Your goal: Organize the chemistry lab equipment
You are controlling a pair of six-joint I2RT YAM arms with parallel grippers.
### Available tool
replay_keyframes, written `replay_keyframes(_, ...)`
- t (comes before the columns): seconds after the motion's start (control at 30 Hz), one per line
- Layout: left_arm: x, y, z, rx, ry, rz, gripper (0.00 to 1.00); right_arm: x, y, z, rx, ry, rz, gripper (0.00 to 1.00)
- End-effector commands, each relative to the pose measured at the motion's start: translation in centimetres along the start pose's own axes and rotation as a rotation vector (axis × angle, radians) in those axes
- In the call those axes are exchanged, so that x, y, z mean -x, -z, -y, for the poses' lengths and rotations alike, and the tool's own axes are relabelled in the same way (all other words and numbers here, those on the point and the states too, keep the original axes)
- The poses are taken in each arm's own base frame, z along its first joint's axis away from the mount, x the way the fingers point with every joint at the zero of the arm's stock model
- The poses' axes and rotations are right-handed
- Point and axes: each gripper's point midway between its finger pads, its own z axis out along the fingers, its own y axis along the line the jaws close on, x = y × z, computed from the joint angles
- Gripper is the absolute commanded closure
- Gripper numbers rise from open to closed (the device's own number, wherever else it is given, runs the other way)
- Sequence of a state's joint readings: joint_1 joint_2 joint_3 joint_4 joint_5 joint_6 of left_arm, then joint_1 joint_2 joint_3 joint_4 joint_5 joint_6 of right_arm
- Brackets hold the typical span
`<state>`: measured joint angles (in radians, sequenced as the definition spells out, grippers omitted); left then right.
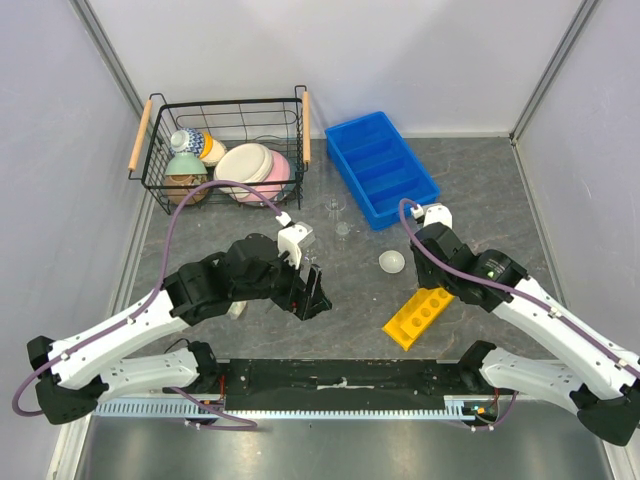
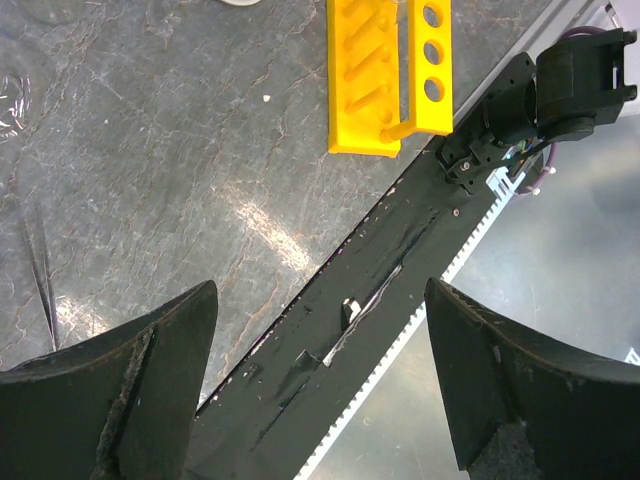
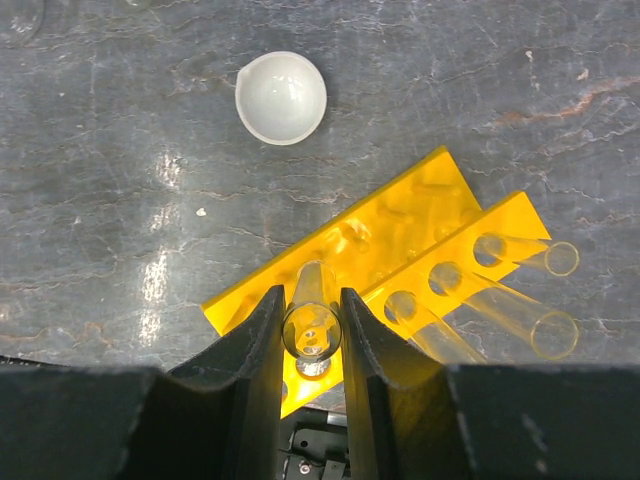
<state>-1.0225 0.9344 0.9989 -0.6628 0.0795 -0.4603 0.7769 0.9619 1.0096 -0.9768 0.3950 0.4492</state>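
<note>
The yellow rack [image 1: 418, 316] stands upright on the stone table, right of centre. My right gripper [image 3: 312, 335] is shut on a clear test tube [image 3: 314, 290], which points into a hole at the rack's [image 3: 400, 250] near end. Three more tubes [image 3: 525, 322] stand in other holes of the rack. The white domed dish [image 3: 281, 97] sits beyond it, also in the top view [image 1: 391, 262]. Small glass vessels [image 1: 338, 218] stand near the table's middle. My left gripper [image 2: 320, 390] is open with nothing between its fingers, over the table, left of the rack [image 2: 390, 70].
A blue tray [image 1: 380, 165] sits at the back right. A wire basket [image 1: 225, 110] at the back left holds ceramic bowls and cups. A black rail [image 1: 340, 375] runs along the near edge. A thin glass tube [image 2: 40, 270] lies by my left fingers.
</note>
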Motion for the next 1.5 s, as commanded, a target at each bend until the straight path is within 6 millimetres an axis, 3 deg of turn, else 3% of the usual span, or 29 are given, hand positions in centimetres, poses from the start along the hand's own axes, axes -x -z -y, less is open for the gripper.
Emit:
replay_keyframes(0.0, 0.6, -0.1, 0.1, 0.0, 0.011, 0.024, 0.11, 0.1, -0.2, 1.2, -0.083, -0.024, 0.009, 0.81)
replay_keyframes(0.43, 0.8, 0.1, 0.2, -0.008, -0.005, 0.032, 0.11, -0.3, -1.7, 0.5, -0.109, -0.096, -0.017, 0.81)
replay_keyframes(1.0, 0.6, 0.1, 0.3, -0.014, -0.006, 0.031, 0.11, -1.7, -2.1, -0.3, -0.083, -0.144, -0.036, 0.82)
replay_keyframes(1.47, 0.3, 0.0, 0.3, -0.022, -0.005, 0.026, 0.11, -4.7, -4.4, -0.4, -0.126, -0.274, -0.054, 0.83)
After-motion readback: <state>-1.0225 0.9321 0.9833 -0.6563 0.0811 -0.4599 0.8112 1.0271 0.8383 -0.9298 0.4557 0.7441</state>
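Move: The right hand holds a test tube. The yellow rack's middle lies about 5 cm to its right, 1 cm ahead and some 12 cm below. Three tubes already stand in the rack's far end, about 9 cm right of the hand and 5 cm ahead; the white bowl sits some 13 cm ahead and 4 cm left. From the idle left hand, the rack is roughly 10 cm ahead and 27 cm right, well below. With the test tube still pinched upright, the right hand lowers it onto the near side of the rack, where the tube comes to bear on the yellow frame. The hand sinks about 6.5 cm, slowly and then faster, easing back nearly 2 cm late on while the wrist turns some 15 degrees clockwise and the fingers keep their hold. ##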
